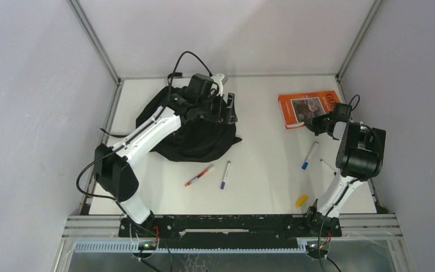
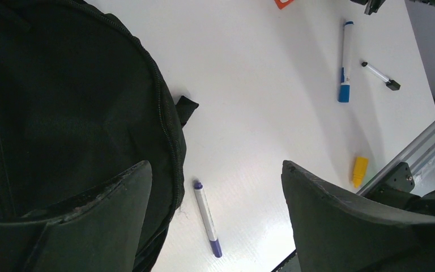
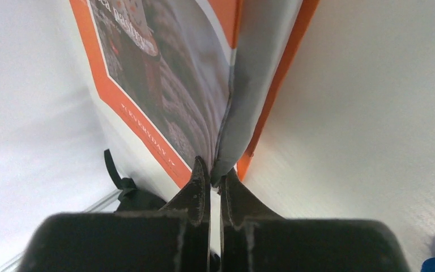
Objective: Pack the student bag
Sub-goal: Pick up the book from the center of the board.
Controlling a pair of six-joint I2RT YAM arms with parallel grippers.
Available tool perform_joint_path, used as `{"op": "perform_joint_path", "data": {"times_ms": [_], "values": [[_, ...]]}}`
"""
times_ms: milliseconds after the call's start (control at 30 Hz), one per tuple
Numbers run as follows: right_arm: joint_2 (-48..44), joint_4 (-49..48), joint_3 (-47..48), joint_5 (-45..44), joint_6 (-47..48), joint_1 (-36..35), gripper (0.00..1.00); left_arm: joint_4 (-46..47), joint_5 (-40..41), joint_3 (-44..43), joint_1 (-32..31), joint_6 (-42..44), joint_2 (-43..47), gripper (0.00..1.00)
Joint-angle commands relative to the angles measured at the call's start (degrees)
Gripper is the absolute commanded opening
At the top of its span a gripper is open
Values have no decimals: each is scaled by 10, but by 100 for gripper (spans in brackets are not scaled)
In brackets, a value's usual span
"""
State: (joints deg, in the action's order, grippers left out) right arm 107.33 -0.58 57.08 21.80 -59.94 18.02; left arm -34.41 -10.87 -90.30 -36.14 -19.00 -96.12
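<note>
The student bag point(image 1: 195, 139), a soft black backpack, lies crumpled at the back left of the table. My left gripper point(image 1: 227, 109) hovers open over its right edge. In the left wrist view one finger hangs above the bag's point(image 2: 62, 102) zipped rim and the other above bare table, nothing between them point(image 2: 215, 165). An orange book point(image 1: 307, 107) lies at the back right. My right gripper point(image 1: 312, 122) is shut at its near edge. In the right wrist view the fingertips point(image 3: 214, 173) pinch the corner of the book point(image 3: 164, 85), where its grey page block meets the cover.
Loose on the white table are a red marker point(image 1: 199, 175), a purple pen point(image 1: 225, 174), a blue marker point(image 1: 310, 154), a thin black-capped pen point(image 1: 328, 165) and a small yellow piece point(image 1: 301, 200). Grey walls close in the back and sides.
</note>
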Motion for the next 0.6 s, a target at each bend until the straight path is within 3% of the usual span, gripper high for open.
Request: {"op": "perform_joint_path", "data": {"times_ms": [0, 333, 567], "values": [[-40, 11, 7, 10, 52, -16, 0, 10, 20, 7, 1, 13, 11, 88], [-166, 61, -3, 145, 213, -102, 0, -23, 77, -4, 7, 53, 56, 89], [-268, 26, -58, 285, 266, -131, 0, -29, 9, 5, 61, 19, 98, 90]]}}
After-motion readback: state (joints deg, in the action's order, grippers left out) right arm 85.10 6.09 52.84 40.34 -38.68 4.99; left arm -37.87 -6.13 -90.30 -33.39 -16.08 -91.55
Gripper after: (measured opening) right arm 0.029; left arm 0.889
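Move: The right hand already pinches the near edge of the orange book, whose middle lies about 9 cm ahead and 1 cm to the right; the bag's middle is some 48 cm to the left, level with the hand. The blue marker lies about 14 cm back, straight behind. From the left hand, the bag's middle is roughly 16 cm left, 6 cm ahead and 17 cm below; the book is about 34 cm right and 17 cm ahead. Right hand swings the still-pinched book about 14 cm left, 12 up, counter-clockwise towards the bag; left hand edges left. ##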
